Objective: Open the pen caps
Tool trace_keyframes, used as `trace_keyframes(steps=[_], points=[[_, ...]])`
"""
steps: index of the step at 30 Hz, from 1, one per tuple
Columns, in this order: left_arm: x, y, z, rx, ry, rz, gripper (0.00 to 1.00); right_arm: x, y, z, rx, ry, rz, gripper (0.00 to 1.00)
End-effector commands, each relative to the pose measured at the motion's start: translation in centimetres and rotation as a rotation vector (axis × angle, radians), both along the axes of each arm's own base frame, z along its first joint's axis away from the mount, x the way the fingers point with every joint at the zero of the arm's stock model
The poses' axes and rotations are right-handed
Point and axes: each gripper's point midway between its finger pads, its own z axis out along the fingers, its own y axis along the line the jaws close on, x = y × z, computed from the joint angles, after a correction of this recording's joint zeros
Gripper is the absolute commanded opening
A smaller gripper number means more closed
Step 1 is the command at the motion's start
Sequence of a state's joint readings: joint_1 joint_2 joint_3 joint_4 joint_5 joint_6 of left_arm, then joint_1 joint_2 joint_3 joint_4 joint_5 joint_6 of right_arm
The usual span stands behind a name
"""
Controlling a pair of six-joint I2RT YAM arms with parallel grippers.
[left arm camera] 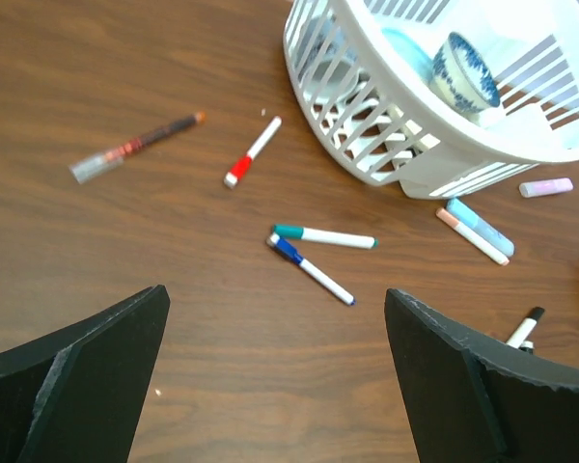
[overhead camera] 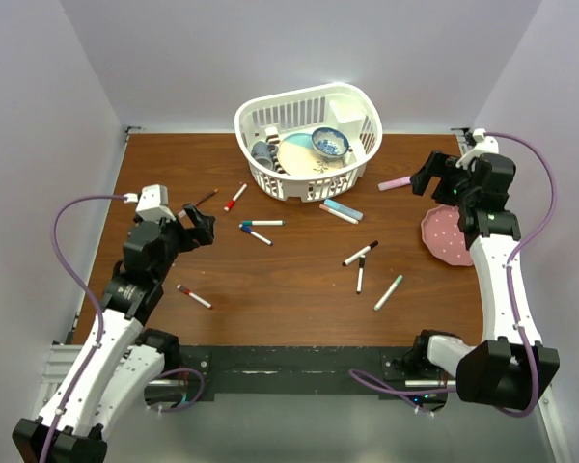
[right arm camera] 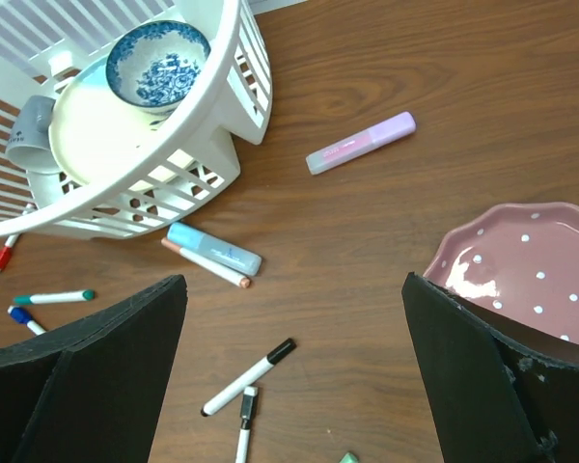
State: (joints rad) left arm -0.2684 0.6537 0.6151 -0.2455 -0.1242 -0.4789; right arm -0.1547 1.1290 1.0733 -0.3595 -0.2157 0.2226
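Note:
Capped markers lie scattered on the brown table (overhead camera: 299, 309). In the top view I see a red-capped one (overhead camera: 234, 199), a teal (overhead camera: 262, 223) and blue (overhead camera: 260, 236) pair, two black-capped ones (overhead camera: 360, 254), a green one (overhead camera: 388, 292) and another red one (overhead camera: 194, 296). The left wrist view shows the red cap (left arm camera: 238, 171), teal cap (left arm camera: 288, 231) and blue cap (left arm camera: 288, 250) ahead of my open left gripper (left arm camera: 276, 294). My open right gripper (right arm camera: 294, 282) hovers near the pink highlighter. Neither gripper (overhead camera: 201, 224) (overhead camera: 429, 176) holds anything.
A white basket (overhead camera: 352, 154) with a bowl, plate and cup stands at the back. A pink dotted plate (overhead camera: 451, 234) lies at the right. A pink highlighter (overhead camera: 396, 182), a blue highlighter (overhead camera: 343, 207) and a dark brown pen (overhead camera: 205, 199) lie near the basket.

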Motion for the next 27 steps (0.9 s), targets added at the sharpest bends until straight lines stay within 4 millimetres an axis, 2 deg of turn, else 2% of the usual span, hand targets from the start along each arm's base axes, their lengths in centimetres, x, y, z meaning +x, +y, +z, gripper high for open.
trace_keyframes(steps=[1, 2, 3, 4, 5, 6, 7, 8, 9, 12, 14, 17, 20, 22, 26, 27], points=[[-0.3, -0.2, -1.4, -0.148, 0.174, 0.097, 1.00, 0.2, 1.9, 3.1, -0.057, -0.086, 0.168, 0.99], [-0.3, 0.1, -1.6, -0.148, 0.197, 0.117, 1.00, -0.2, 3.4, 3.2, -0.058, -0.097, 0.273, 0.99], [-0.4, 0.3, -2.0, -0.157, 0.227, 0.144, 1.00, -1.9, 7.2, 3.5, -0.069, -0.152, 0.561, 0.99], [-0.8, 1.3, -3.7, -0.131, 0.295, 0.209, 1.00, -2.8, 9.5, 3.4, -0.079, -0.176, 0.689, 0.99], [-0.8, 1.6, -3.9, -0.128, 0.317, 0.238, 0.99, -3.4, 10.7, 3.0, -0.095, -0.165, 0.734, 0.99], [-0.8, 2.0, -4.9, -0.120, 0.363, 0.277, 0.99, -3.7, 11.0, 1.6, -0.161, -0.134, 0.735, 0.99], [-1.5, 2.3, -5.9, -0.100, 0.421, 0.298, 0.97, -4.7, 12.8, 1.0, -0.176, -0.141, 0.805, 0.99], [-1.5, 2.3, -6.0, -0.097, 0.445, 0.313, 0.95, -4.8, 13.3, 0.8, -0.180, -0.169, 0.831, 0.99], [-1.8, 2.5, -7.2, -0.075, 0.503, 0.331, 0.94, -5.5, 13.8, -0.6, -0.142, -0.145, 0.859, 0.99], [-1.8, 2.4, -8.3, -0.068, 0.558, 0.340, 0.92, -7.1, 15.2, -2.4, -0.098, -0.108, 0.971, 0.99], [-1.6, 2.2, -8.4, -0.084, 0.560, 0.349, 0.90, -8.1, 15.8, -2.6, -0.078, -0.104, 1.029, 0.99], [-1.7, 2.7, -9.2, -0.081, 0.588, 0.399, 0.86, -8.1, 16.0, -2.6, -0.064, -0.105, 1.029, 0.99], [-2.3, 3.5, -11.3, -0.049, 0.673, 0.478, 0.79, -8.3, 15.7, -3.1, -0.075, -0.073, 1.020, 0.99], [-3.3, 4.2, -12.2, -0.026, 0.726, 0.533, 0.74, -8.2, 15.5, -2.8, -0.090, -0.075, 1.008, 0.98], [-5.1, 4.0, -13.7, -0.083, 0.797, 0.602, 0.66, -8.1, 15.3, -2.4, -0.104, -0.085, 0.990, 0.99], [-5.7, 3.9, -14.1, -0.093, 0.815, 0.601, 0.60, -8.1, 15.3, -2.5, -0.101, -0.084, 0.990, 0.99]])
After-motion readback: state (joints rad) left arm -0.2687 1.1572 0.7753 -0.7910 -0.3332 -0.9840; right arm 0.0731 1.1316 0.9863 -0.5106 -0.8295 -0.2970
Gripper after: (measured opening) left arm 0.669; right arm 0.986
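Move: The near red-capped pen lies some 9 cm back from the left hand, 2 cm to its left and 21 cm below; the blue-capped pen is about 8 cm ahead of that hand and 13 cm right, also on the table. From the right hand, the two black-capped pens lie roughly 7 cm back, 13 cm left and 25 cm down, with the plate level with it and 9 cm right, the teal-green pen 15 cm back and 7 cm left. Towards the near red-capped pen the left hand sinks about 14 cm, easing slightly back and left as its fingers tip steeply down, turn counter-clockwise and close by about a third, still empty. The wide-open right hand swings some 15 cm left and about half as far back, sinks a little, turns roughly 55 degrees counter-clockwise towards the left hand's side and nearly stops, high over the black-capped pens' area. ##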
